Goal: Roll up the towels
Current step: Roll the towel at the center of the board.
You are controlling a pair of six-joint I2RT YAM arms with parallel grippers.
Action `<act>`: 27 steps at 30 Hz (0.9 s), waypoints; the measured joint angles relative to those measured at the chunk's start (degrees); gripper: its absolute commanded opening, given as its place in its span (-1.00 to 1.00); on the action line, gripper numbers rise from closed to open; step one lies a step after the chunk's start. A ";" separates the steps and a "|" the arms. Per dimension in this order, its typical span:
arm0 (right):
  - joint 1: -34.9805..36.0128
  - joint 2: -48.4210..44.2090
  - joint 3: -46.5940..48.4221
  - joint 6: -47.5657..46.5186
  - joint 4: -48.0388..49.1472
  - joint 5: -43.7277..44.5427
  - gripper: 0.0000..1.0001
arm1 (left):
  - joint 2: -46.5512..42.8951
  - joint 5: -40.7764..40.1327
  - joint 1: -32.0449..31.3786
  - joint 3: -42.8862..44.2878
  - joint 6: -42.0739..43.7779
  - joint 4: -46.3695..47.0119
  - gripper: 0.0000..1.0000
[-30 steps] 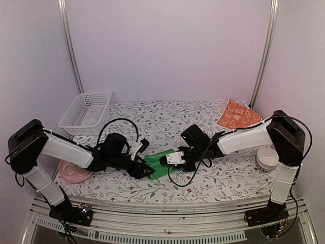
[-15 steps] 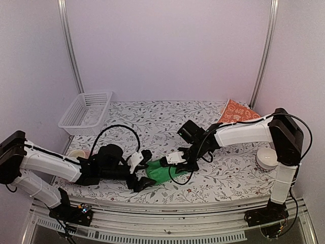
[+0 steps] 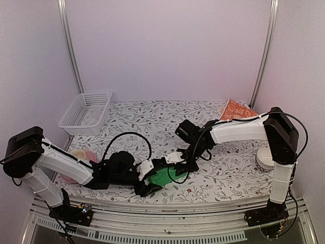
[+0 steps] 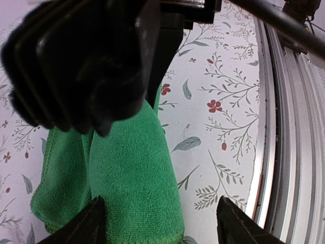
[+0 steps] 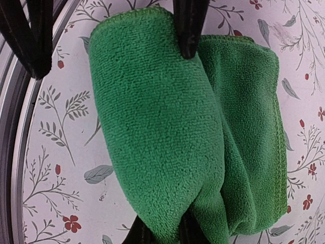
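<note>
The green towel (image 3: 165, 176) lies part rolled into a thick bundle near the table's front edge. In the right wrist view its rolled layer (image 5: 157, 127) sits over a flatter fold. My right gripper (image 3: 176, 159) (image 5: 165, 231) is shut on the towel's edge, pinching the roll from the far side. My left gripper (image 3: 148, 184) (image 4: 160, 229) stands open at the towel's near-left end; its fingers straddle the roll's end (image 4: 127, 173) without closing on it. The orange-red patterned towel (image 3: 237, 112) lies at the back right, apart from both grippers.
A white basket (image 3: 86, 113) stands at the back left. A pink dish (image 3: 77, 155) lies behind the left arm. A white bowl (image 3: 266, 159) sits by the right arm's base. The table's metal front rail (image 4: 294, 127) runs close to the towel.
My left arm has swung right along the front edge, bringing its gripper to the towel's near end. The right gripper has drawn the towel into a thicker roll, slightly nearer and to the right.
</note>
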 measured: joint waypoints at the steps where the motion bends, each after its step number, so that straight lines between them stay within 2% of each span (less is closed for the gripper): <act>1: -0.07 0.11 0.15 0.02 -0.20 -0.13 -0.75 | 0.33 -0.17 -0.04 0.07 0.02 0.31 0.46; 4: -0.15 0.20 0.28 0.15 -0.37 -0.39 -0.75 | 1.88 -1.11 -0.15 0.50 0.04 1.07 0.39; 10: -0.15 0.24 0.28 0.31 -0.50 -0.44 -0.73 | 4.96 -3.19 -0.42 1.46 0.46 2.27 -0.02; 13: -0.17 0.31 0.31 0.52 -0.66 -0.44 -0.66 | 5.70 -4.17 -0.50 1.70 0.44 3.04 -0.32; 16: -0.17 0.31 0.31 0.74 -0.81 -0.37 -0.43 | 6.16 -4.50 -0.63 1.73 0.24 3.72 -0.74; 18: -0.15 0.31 0.28 0.74 -1.09 -0.46 -0.30 | 6.40 -4.70 -0.76 1.79 0.00 3.98 -0.92; 20: -0.15 0.15 0.13 0.76 -1.25 -0.48 -0.11 | 6.43 -4.70 -0.92 1.79 -0.39 4.02 -1.00; 23: -0.13 -1.27 -1.46 1.05 -0.66 -0.35 0.14 | 6.43 -4.15 -0.98 1.77 -1.07 4.15 -1.00; 27: 0.00 -4.81 -5.03 0.68 0.74 0.63 0.35 | 6.38 -4.28 -1.09 1.38 -4.07 4.90 -1.00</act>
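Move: Between the two hands lies the rolled green towel. Its middle is about 5 cm to the right of the left hand, 2 cm ahead and 3 cm below, with the near end of the roll already between that hand's open fingers. The right hand still pinches the other end; from it the towel's middle is about 4 cm left, 2 cm back and 1 cm lower. The pink plate with the cup sits roughly 30 cm left of the left hand and 8 cm ahead. Closing on the towel's left end, the left hand sinks about 1.5 cm while easing some 1 cm forward and 1 cm right, then pinches the roll and stays there. The right hand keeps its grip in place until those fingers are nearly shut, then opens and draws off to the right and back, about 2 cm, rising slightly. ##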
